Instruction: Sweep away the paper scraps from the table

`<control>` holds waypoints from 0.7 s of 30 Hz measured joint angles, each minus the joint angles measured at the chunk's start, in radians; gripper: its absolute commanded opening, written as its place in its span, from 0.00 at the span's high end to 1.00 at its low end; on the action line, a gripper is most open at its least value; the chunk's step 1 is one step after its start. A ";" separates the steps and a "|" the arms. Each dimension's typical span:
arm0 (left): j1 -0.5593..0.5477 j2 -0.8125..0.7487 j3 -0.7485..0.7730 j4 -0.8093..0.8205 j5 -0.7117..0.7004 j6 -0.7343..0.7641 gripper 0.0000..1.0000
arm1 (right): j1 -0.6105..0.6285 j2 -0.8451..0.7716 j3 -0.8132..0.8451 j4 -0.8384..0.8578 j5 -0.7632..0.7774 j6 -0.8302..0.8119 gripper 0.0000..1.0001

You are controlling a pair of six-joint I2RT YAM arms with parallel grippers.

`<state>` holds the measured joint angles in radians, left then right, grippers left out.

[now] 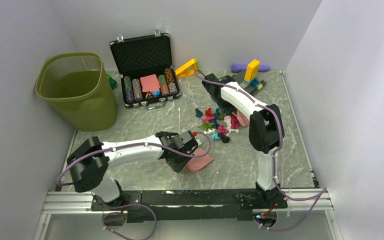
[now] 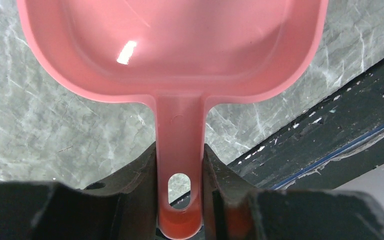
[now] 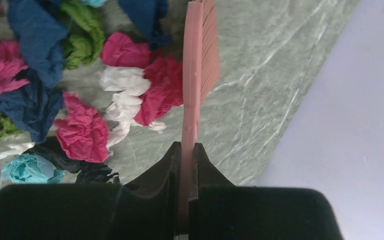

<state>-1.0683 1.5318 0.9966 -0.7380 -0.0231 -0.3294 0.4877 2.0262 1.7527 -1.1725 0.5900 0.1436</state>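
The paper scraps (image 1: 215, 122) lie in a loose pile of red, pink, blue, green, white and black wads in the middle of the table (image 1: 240, 160). My right gripper (image 1: 231, 106) is shut on the handle of a pink brush (image 1: 241, 119), which stands at the pile's right edge. In the right wrist view the brush (image 3: 198, 75) touches a red wad, with the scraps (image 3: 82, 132) to its left and the right gripper (image 3: 186, 150) clamped on it. My left gripper (image 1: 185, 150) is shut on the handle of a pink dustpan (image 1: 200, 161), short of the pile. The dustpan (image 2: 180, 50) is empty in the left gripper (image 2: 180, 165).
An olive wastebasket (image 1: 77, 90) stands at the far left. An open black case of poker chips (image 1: 145, 70) sits at the back. Yellow blocks (image 1: 252, 70) on a dark baseplate (image 1: 254, 86) are behind the right arm. The metal frame (image 1: 180, 197) runs along the near edge.
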 measured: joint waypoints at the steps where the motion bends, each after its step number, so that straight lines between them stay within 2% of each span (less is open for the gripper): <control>1: 0.007 0.011 0.006 0.001 0.008 0.003 1.00 | 0.006 0.015 0.002 0.000 -0.018 -0.018 1.00; 10: 0.088 0.075 0.050 -0.008 0.034 0.034 1.00 | 0.124 -0.005 0.001 -0.001 -0.167 -0.145 1.00; 17: 0.093 0.117 0.098 -0.014 0.008 0.060 1.00 | 0.227 -0.052 -0.003 -0.006 -0.352 -0.171 1.00; 21: 0.099 0.118 0.098 -0.012 -0.001 0.064 1.00 | 0.245 -0.085 -0.015 0.011 -0.481 -0.171 1.00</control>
<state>-0.9691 1.6497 1.0946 -0.7502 -0.0238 -0.2657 0.7326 1.9408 1.7374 -1.1618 0.1093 -0.0273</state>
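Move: Along the right-hand side of the paper scraps stands the brush in the right hand, the middle of the pile about 7 cm to that hand's left, 2 cm nearer and some 10 cm below. The black scrap lies roughly 4 cm left and 7 cm back; the empty dustpan pan, 15 cm left and 19 cm back. From the left hand, holding its handle, the pan is about 11 cm right and 4 cm ahead, the pile 20 cm right and 20 cm ahead. Sweeping left and back towards the dustpan, the right hand carries the upright brush about 14 cm left and 8 cm back at nearly constant height, pushing the scraps with the brush head while turning some 25 degrees counter-clockwise and tilting its left side up. Meanwhile the left hand keeps its grip on the handle and slides the pan about 4 cm forward to meet them. ##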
